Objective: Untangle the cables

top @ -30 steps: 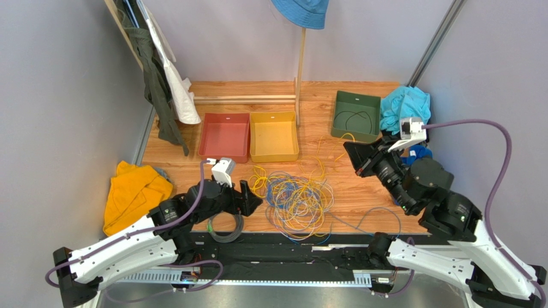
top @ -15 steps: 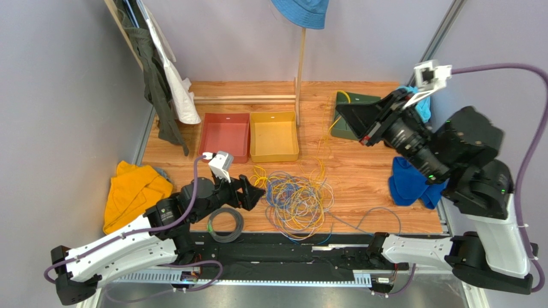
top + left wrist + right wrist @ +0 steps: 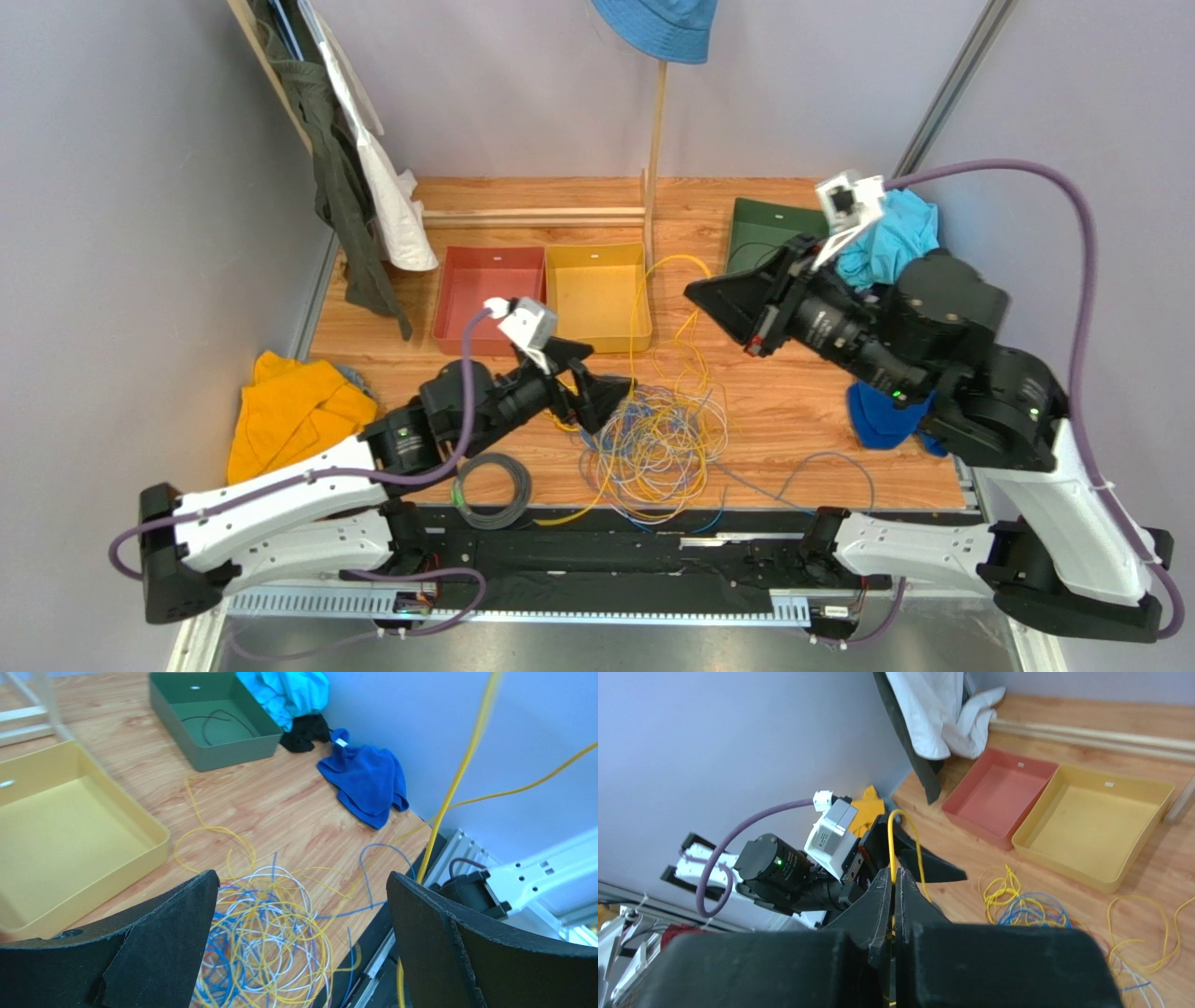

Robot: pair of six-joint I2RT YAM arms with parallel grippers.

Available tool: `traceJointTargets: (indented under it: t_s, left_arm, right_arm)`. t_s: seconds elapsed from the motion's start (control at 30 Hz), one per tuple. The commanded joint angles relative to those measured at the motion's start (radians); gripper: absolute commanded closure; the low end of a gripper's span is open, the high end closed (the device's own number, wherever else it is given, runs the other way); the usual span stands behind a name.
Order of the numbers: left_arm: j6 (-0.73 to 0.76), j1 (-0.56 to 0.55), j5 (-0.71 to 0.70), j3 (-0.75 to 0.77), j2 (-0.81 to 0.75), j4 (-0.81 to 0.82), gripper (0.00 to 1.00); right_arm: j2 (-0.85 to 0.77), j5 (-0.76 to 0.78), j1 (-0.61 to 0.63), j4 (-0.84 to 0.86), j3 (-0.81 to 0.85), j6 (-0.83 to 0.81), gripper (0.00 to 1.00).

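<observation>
The cables point(image 3: 652, 441) lie in a loose tangle of yellow, blue and pale wires near the table's front middle, also seen in the left wrist view point(image 3: 267, 945) and the right wrist view point(image 3: 1025, 906). My right gripper point(image 3: 694, 294) point(image 3: 894, 875) hangs raised over the table behind the tangle, shut on one yellow cable point(image 3: 890, 840). That cable arcs out of its tip point(image 3: 673, 259) and runs down into the pile. My left gripper point(image 3: 596, 399) point(image 3: 302, 882) hovers open at the tangle's left edge, nothing between its fingers. The lifted yellow cable point(image 3: 456, 784) crosses to its right.
A red bin point(image 3: 488, 297) and a yellow bin point(image 3: 599, 297) stand behind the tangle. A green bin point(image 3: 765, 221) holds a dark cable at the back right. A dark grey coil point(image 3: 491, 490) lies front left. Blue cloth point(image 3: 884, 413), orange cloth point(image 3: 288, 420), wooden pole point(image 3: 654, 154).
The right gripper rose, then swung left from the back right toward the table's middle, drawing the yellow cable along. The left gripper moved right and farther in to the tangle's edge, jaws staying open.
</observation>
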Motion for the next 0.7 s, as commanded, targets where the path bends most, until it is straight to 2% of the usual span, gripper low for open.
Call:
traceJointTargets:
  t_s: [0.0, 0.2, 0.37, 0.47, 0.67]
  left_arm:
    - [0.095, -0.053, 0.000, 0.051, 0.084, 0.179, 0.01]
    - [0.097, -0.054, -0.052, 0.006, 0.041, 0.250, 0.01]
    - [0.109, -0.054, -0.054, 0.012, 0.021, 0.224, 0.05]
    - [0.100, -0.054, -0.079, 0.026, 0.013, 0.191, 0.04]
    - [0.074, -0.056, -0.011, 0.011, -0.041, 0.203, 0.01]
  right_arm:
    - [-0.019, -0.081, 0.007, 0.067, -0.044, 0.039, 1.00]
    - [-0.061, -0.081, 0.014, 0.088, -0.142, 0.047, 1.00]
    - [-0.095, -0.085, 0.015, 0.122, -0.235, 0.056, 1.00]
    - [-0.102, -0.080, 0.015, 0.131, -0.258, 0.055, 1.00]
    - [-0.111, -0.058, 0.015, 0.139, -0.308, 0.052, 1.00]
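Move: The yellow cable's hanging stretch is about 7 cm to the open left hand's right, 1 cm ahead and some 4 cm higher. The left gripper is roughly 8 cm left of the right hand, which already pinches the cable, 1 cm ahead and about 18 cm lower. From the left hand, the cable pile is about 6 cm right, level fore and aft, 28 cm below; the yellow box is some 22 cm ahead, 1 cm left, 27 cm below. Right hand lowers its cable about 7 cm towards open left hand, which edges right, then rises 4 cm. ##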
